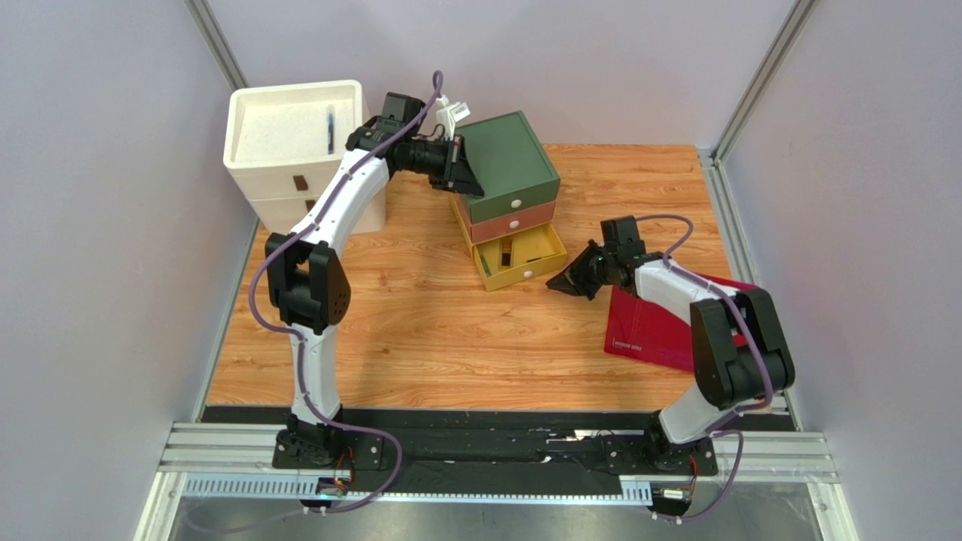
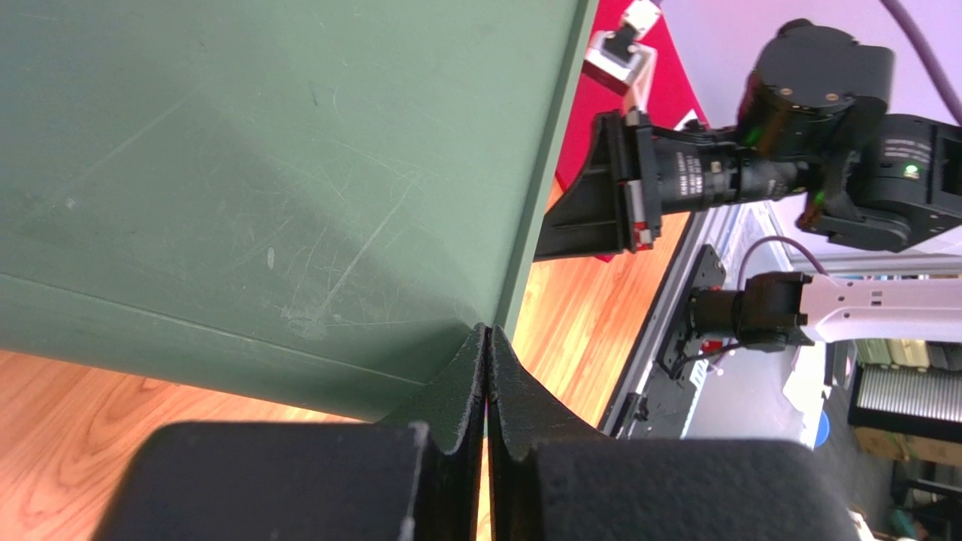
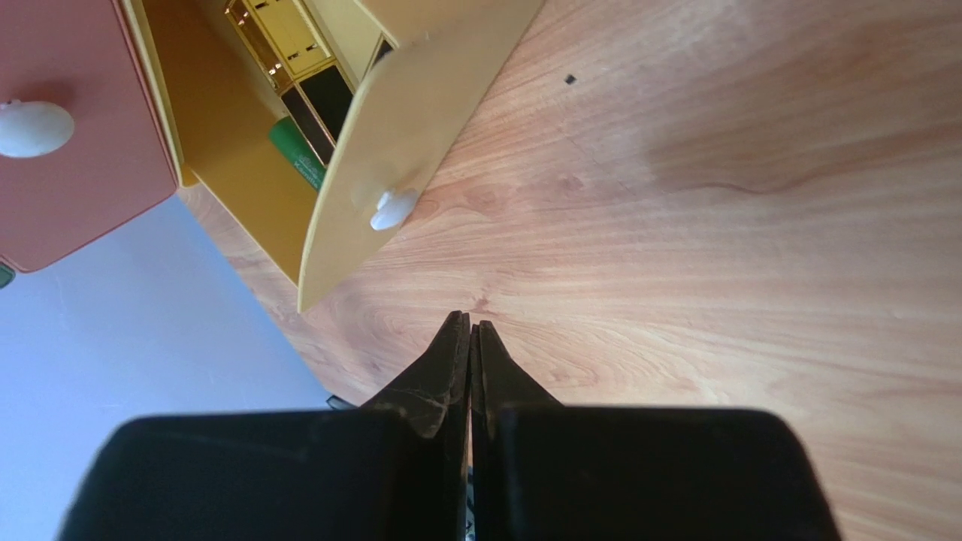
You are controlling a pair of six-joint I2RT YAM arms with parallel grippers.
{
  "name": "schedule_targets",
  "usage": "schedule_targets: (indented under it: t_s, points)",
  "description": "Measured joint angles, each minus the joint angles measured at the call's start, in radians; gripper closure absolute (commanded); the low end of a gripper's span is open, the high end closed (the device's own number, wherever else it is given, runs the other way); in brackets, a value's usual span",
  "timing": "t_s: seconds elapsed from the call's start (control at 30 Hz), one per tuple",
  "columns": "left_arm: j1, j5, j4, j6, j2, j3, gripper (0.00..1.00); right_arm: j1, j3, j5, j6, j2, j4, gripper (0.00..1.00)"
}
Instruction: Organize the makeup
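Observation:
The makeup I can see lies in the open yellow bottom drawer point(image 3: 215, 135): a black-and-gold rectangular case point(image 3: 274, 32), a black piece point(image 3: 328, 102) and a bright green stick point(image 3: 296, 153). From above they show as dark, gold and green shapes point(image 1: 506, 257) in that drawer point(image 1: 540, 268). My right gripper point(image 1: 560, 285) point(image 3: 469, 328) is shut and holds nothing. It hovers over bare wood just right of the drawer's front and its white knob point(image 3: 393, 209). My left gripper point(image 1: 462, 169) point(image 2: 486, 331) is shut and empty, its tips at the left edge of the green cabinet top point(image 2: 260, 169).
The drawer unit point(image 1: 510, 158) has a shut green top drawer and a shut salmon drawer point(image 3: 68, 169) above the yellow one. A white box point(image 1: 296, 126) with a dark stick-like item point(image 1: 330, 130) stands at the back left. A dark red folder point(image 1: 655, 327) lies under the right arm.

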Motion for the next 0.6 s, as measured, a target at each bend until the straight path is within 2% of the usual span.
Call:
schedule_targets:
  t_s: [0.2, 0.6]
  points:
    - [0.000, -0.021, -0.018, -0.002, 0.000, 0.012, 1.00, 0.003, 0.094, -0.042, 0.024, 0.146, 0.039, 1.00]
    - [0.008, -0.021, -0.026, -0.003, 0.000, 0.012, 1.00, 0.003, 0.407, -0.071, 0.053, 0.449, 0.077, 1.00]
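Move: Roughly 4 cm ahead of the right hand's shut fingertips, 5 cm to the left and 3 cm lower is the white knob of the pulled-out yellow drawer. Behind that front lie the black-and-gold palettes, about 9 cm ahead and 8 cm left of the hand, and the green tube, some 6 cm ahead and 12 cm left. The red drawer's knob is about 11 cm ahead, 6 cm left and 4 cm higher. From the left hand, the yellow knob is around 9 cm back, 10 cm right and 19 cm below. Driving forward about 10 cm, drifting some 4 cm left and sinking slightly, the right hand brings its closed fingertips onto the yellow drawer's front, right of the knob, and pushes the drawer back in under the red one. Its wrist hardly turns. The left hand stays almost still, shut fingertips kept at the cabinet's upper left edge by the front corner. ##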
